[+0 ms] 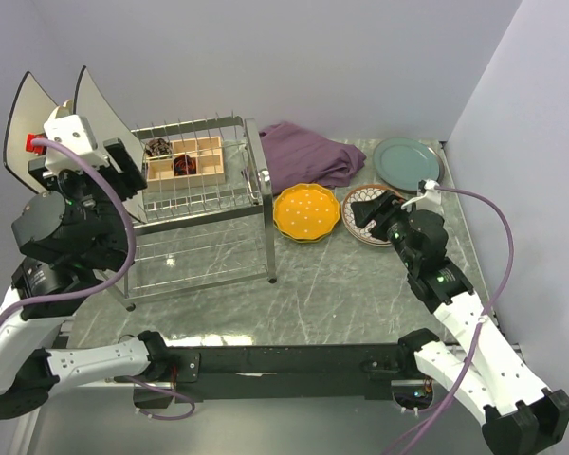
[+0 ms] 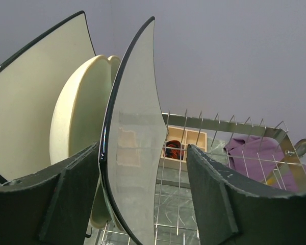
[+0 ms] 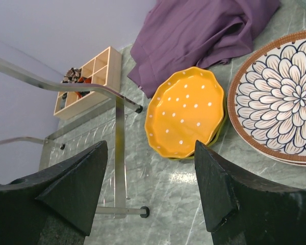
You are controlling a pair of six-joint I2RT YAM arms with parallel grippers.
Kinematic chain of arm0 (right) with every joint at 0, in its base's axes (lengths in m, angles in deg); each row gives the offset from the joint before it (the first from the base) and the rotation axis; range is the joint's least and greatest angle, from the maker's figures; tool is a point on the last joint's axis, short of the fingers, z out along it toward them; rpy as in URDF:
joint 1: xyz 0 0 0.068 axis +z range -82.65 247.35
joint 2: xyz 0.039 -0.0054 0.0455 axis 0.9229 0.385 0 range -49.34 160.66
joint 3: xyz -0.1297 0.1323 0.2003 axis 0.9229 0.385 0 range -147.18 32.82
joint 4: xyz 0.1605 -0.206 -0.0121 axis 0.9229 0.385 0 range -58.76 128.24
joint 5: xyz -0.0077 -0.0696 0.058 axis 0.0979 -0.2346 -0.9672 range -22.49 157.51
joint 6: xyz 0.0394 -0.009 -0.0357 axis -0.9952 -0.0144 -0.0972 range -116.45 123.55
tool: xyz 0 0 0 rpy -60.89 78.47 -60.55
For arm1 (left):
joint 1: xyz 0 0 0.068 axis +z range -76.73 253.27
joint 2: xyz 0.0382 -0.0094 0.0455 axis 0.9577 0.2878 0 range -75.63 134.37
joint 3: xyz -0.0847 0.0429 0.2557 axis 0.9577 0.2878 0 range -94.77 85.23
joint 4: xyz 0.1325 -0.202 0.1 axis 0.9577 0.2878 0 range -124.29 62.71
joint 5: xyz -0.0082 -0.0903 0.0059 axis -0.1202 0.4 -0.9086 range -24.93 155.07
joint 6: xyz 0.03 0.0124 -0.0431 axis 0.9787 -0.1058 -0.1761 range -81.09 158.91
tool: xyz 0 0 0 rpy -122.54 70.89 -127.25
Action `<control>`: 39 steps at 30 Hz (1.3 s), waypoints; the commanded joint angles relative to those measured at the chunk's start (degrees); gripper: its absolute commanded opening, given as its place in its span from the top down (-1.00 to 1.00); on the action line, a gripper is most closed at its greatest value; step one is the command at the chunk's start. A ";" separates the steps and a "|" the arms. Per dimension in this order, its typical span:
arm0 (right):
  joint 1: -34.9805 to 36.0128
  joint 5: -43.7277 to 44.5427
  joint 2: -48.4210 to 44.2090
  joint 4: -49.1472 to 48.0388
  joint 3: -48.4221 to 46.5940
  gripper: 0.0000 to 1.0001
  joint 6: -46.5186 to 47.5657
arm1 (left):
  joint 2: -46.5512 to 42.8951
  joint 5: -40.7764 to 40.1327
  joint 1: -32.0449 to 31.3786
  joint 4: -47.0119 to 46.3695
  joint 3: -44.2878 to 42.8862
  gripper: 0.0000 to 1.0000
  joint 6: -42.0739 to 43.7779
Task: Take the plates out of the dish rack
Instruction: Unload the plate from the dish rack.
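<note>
The dish rack (image 1: 251, 204) stands at the left of the table. At its left end two large white square plates with dark rims stand upright, with a round cream plate (image 2: 76, 127) between them. My left gripper (image 1: 131, 171) is open and straddles the nearer square plate (image 2: 137, 153). Its left finger (image 2: 71, 194) sits close against the rim, and the right finger (image 2: 219, 199) stands well apart. My right gripper (image 3: 150, 148) hangs open and holds nothing, over the table beside the orange dotted plate (image 3: 186, 112), which lies on a lime one (image 3: 220, 133). A brown-patterned plate (image 3: 280, 97) lies to the right.
A teal plate (image 1: 407, 161) lies at the back right, near the wall. A purple cloth (image 1: 308, 156) is heaped behind the orange plate. A small wooden compartment box (image 1: 185, 161) sits on the table behind the rack. The rack's steel leg (image 3: 120, 148) stands just left of my right gripper.
</note>
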 commanded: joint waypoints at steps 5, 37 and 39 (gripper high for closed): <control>0.47 0.74 -1.67 -1.63 0.22 -0.51 1.26 | 1.10 -2.32 -0.02 -5.40 0.02 -0.17 3.70; 0.47 0.39 -2.37 -1.71 0.30 -0.53 1.53 | 2.77 -3.29 0.06 -13.06 4.24 0.10 9.59; 0.48 0.30 -2.29 -1.71 0.30 -0.54 1.53 | 2.68 -3.02 -0.02 -13.40 4.33 0.10 9.68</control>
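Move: The near square plate, the white black-rimmed one standing rightmost in the rack, has its near edge already between the left hand's open fingers, closer to the left one. Its middle is about 9 cm ahead, 3 cm to the left and 2 cm below. Left of this hand the cream bowl stands roughly 8 cm over and 9 cm ahead, the far square plate some 13 cm over and 8 cm ahead, both a few centimetres lower. From the right hand, the near square plate lies about 48 cm left, level fore and aft, some 22 cm higher. The near square plate's upright near edge is taken between the left hand's fingers, which close from about three quarters to under half open and pinch it from both faces. The hand barely travels while closing, turning some 5 degrees counter-clockwise; then, with the plate held, it eases about 1 cm right and slightly forward and down, its left side rising a little, away from the cream bowl. ##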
